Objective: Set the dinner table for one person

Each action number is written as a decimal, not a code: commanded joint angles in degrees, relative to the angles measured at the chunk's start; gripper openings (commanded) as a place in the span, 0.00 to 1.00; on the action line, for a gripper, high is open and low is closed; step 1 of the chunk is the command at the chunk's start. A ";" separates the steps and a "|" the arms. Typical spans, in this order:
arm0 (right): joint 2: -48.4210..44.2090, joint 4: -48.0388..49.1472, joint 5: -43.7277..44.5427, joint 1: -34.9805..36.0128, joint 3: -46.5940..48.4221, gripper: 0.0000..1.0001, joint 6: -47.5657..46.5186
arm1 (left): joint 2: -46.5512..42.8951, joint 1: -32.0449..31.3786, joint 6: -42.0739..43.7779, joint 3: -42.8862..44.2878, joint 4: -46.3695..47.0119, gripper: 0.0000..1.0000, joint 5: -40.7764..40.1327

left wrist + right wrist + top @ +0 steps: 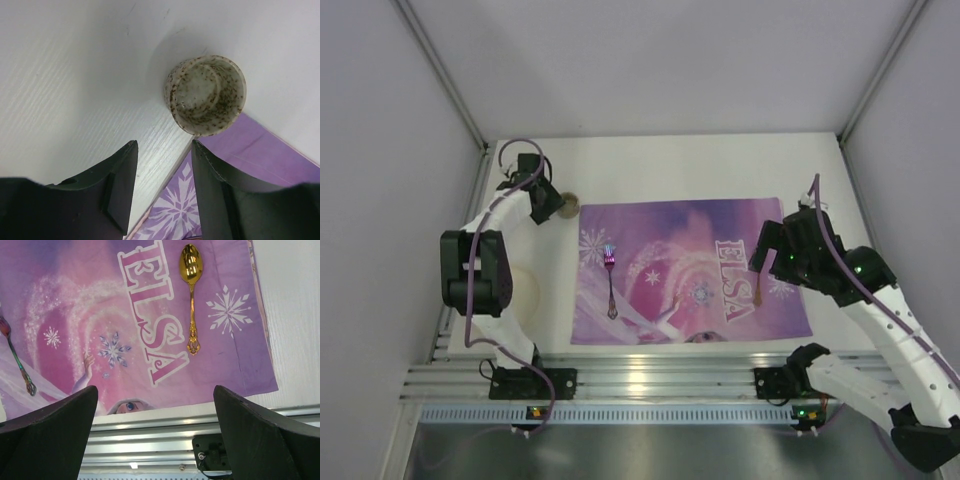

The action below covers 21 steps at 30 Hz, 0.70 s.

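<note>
The white dinner table carries a purple snowflake placemat. A small speckled cup stands upright on the bare table at the mat's far left corner. My left gripper is open just short of the cup, with nothing between its fingers. On the mat's left part lies an iridescent fork. A gold spoon rests on the mat's right side beside the ELSA lettering. My right gripper hangs wide open and empty above the mat's near right edge.
An aluminium rail runs along the near table edge and holds both arm bases. A pale round plate lies left of the mat, partly hidden by the left arm. Grey walls enclose the table on three sides.
</note>
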 commanded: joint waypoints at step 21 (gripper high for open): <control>3.09 3.93 1.65 -0.98 0.19 1.00 3.65 | 13.01 1.30 3.31 9.96 0.49 0.00 4.21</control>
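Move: Just ahead of the left hand and to its right stands the cup, about 5 cm farther out, 3 cm to the right and 7 cm below. From this hand the purple placemat's middle is some 11 cm back and 30 cm right, the fork on it 13 cm back and 12 cm right, and the plate 18 cm back and 11 cm left, all roughly 10 cm down. From the right hand, the cup lies about 30 cm ahead, 45 cm left and 19 cm below. Sinking about 5 cm while easing some 3 cm forward, the left hand brings its half-open fingers down astride the cup's near-left wall. The fingers close from partway through the descent and pinch the rim between their tips; the hand tips down barely 5 degrees. The right hand, wide open and empty, creeps a little forward and down above the placemat's near right part. ##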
